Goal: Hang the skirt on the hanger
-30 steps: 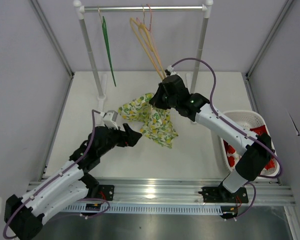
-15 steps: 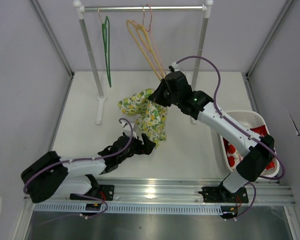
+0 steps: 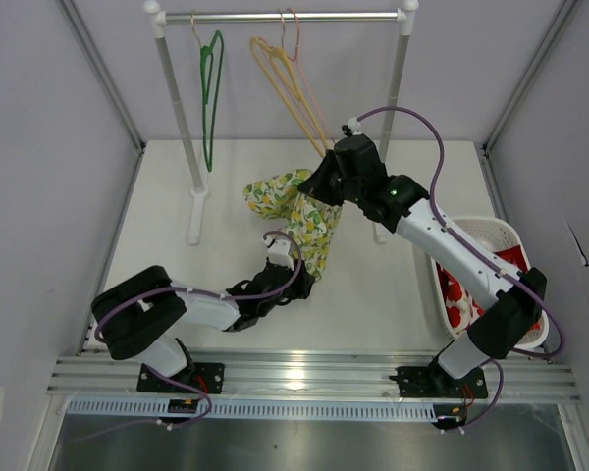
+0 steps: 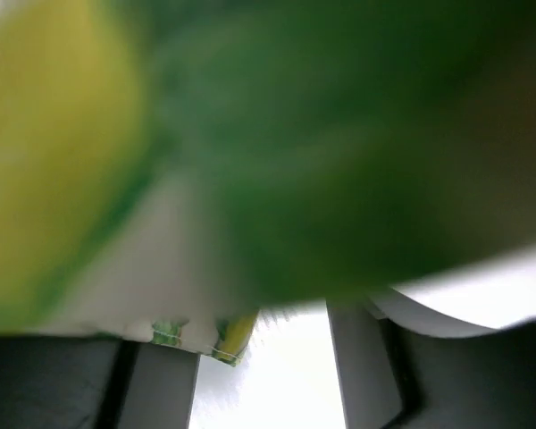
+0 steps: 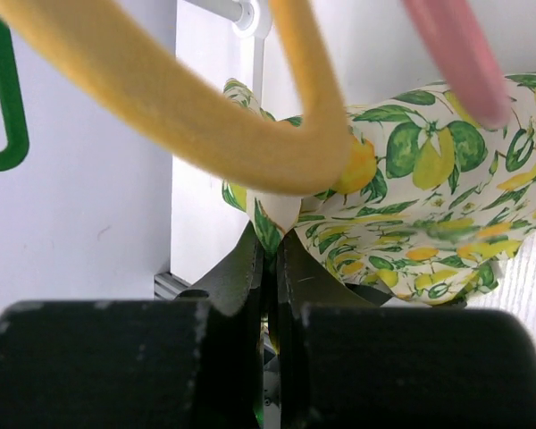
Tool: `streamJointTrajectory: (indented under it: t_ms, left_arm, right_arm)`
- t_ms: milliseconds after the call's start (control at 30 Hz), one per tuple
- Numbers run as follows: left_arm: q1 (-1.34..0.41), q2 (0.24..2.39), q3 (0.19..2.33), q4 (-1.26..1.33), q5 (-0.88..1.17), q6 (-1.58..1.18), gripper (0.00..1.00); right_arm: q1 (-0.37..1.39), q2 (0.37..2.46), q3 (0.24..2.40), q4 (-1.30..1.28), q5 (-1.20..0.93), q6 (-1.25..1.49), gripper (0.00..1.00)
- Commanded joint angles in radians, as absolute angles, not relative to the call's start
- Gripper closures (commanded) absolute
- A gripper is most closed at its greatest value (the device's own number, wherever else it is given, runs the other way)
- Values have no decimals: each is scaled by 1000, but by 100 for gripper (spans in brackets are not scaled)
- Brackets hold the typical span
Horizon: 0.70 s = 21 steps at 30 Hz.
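The skirt (image 3: 304,221), white with a lemon and leaf print, hangs bunched from my right gripper (image 3: 326,183), which is shut on its top edge just below the low end of the yellow hanger (image 3: 290,93). In the right wrist view the yellow hanger (image 5: 205,134) crosses right above the pinched skirt (image 5: 429,206). My left gripper (image 3: 299,282) lies low at the skirt's bottom hem. In the left wrist view blurred fabric (image 4: 250,134) fills the top, and the hem dangles by the left finger with the jaws (image 4: 263,357) apart.
A pink hanger (image 3: 293,34) and a green hanger (image 3: 209,88) hang on the rail (image 3: 275,17) of the white rack, whose post foot (image 3: 198,211) stands left of the skirt. A white basket (image 3: 491,235) with red items sits at the right.
My left arm dropped low and reached right, under the skirt's hem, its jaws narrowing. My right gripper carried the skirt slightly up. The green hanger swung.
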State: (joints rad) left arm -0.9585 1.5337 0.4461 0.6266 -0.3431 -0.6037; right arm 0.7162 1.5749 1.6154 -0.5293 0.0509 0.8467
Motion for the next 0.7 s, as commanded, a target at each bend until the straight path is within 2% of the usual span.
streamJointTrajectory:
  t_ms: [0,100,133,200,233,267,333,367,467,600,667]
  left_arm:
    - [-976,1557,479,666,-402,-612,45]
    - [-982,1560,460,649,-417,-620,56]
    - [-980,1542,463,626,-442,-620,68]
    - [-979,1496,474,509,-494,-606,78]
    - [-979,1462,479,465,-543,-597,92]
    - [-974,1383,483,407,-575,-594,99]
    - [-942,1247,512,202,-606,-574,100]
    - [-933,1203,515,201,-614,-574,100]
    - [-887,1076,601,-50,-662,-529,100]
    - [-841,985,695,-198,-658,-457,100]
    - [-838,976,738,-245,-605,-420,100]
  right_arm:
    - [693,1508,1689,-511,32,861,100]
    - [663,1497,1689,-518,14,856,100]
    - [655,1496,1687,-522,12,853,100]
    - [626,1485,1683,-531,11,842,100]
    - [615,1479,1674,-535,5,838,100]
    - [585,1476,1666,-537,-23,835,100]
    - [534,1462,1632,-531,-63,822,100]
    - [534,1460,1623,-531,-78,816,100]
    - [463,1470,1592,-528,-152,787,100]
    - [350,1473,1534,-545,-225,744,100]
    - [321,1430,1409,-513,-268,746,100]
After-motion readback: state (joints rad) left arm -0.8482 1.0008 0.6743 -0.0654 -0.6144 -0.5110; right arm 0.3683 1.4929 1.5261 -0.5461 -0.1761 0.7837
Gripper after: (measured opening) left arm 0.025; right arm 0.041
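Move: The skirt hangs from my right hand. Its near lower edge is right at my half-closed left fingers, some 2 cm ahead and about level. The held end is roughly 10 cm farther out than my left hand, straight ahead and about 25 cm up. From my right hand, the yellow hanger's lower corner is some 4 cm ahead, 2 cm right and 6 cm up; the pink hanger's corner is about 7 cm ahead, 5 cm right and 6 cm up. I finish closing my left fingers and pinch the skirt's hanging near edge. I then lift it some 15 cm while drawing it about 10 cm left and slightly forward, the wrist turning counter-clockwise. My right hand keeps its shut grip on the other end and pulls away to the right, a little forward too, passing below the hangers' lower corners. ##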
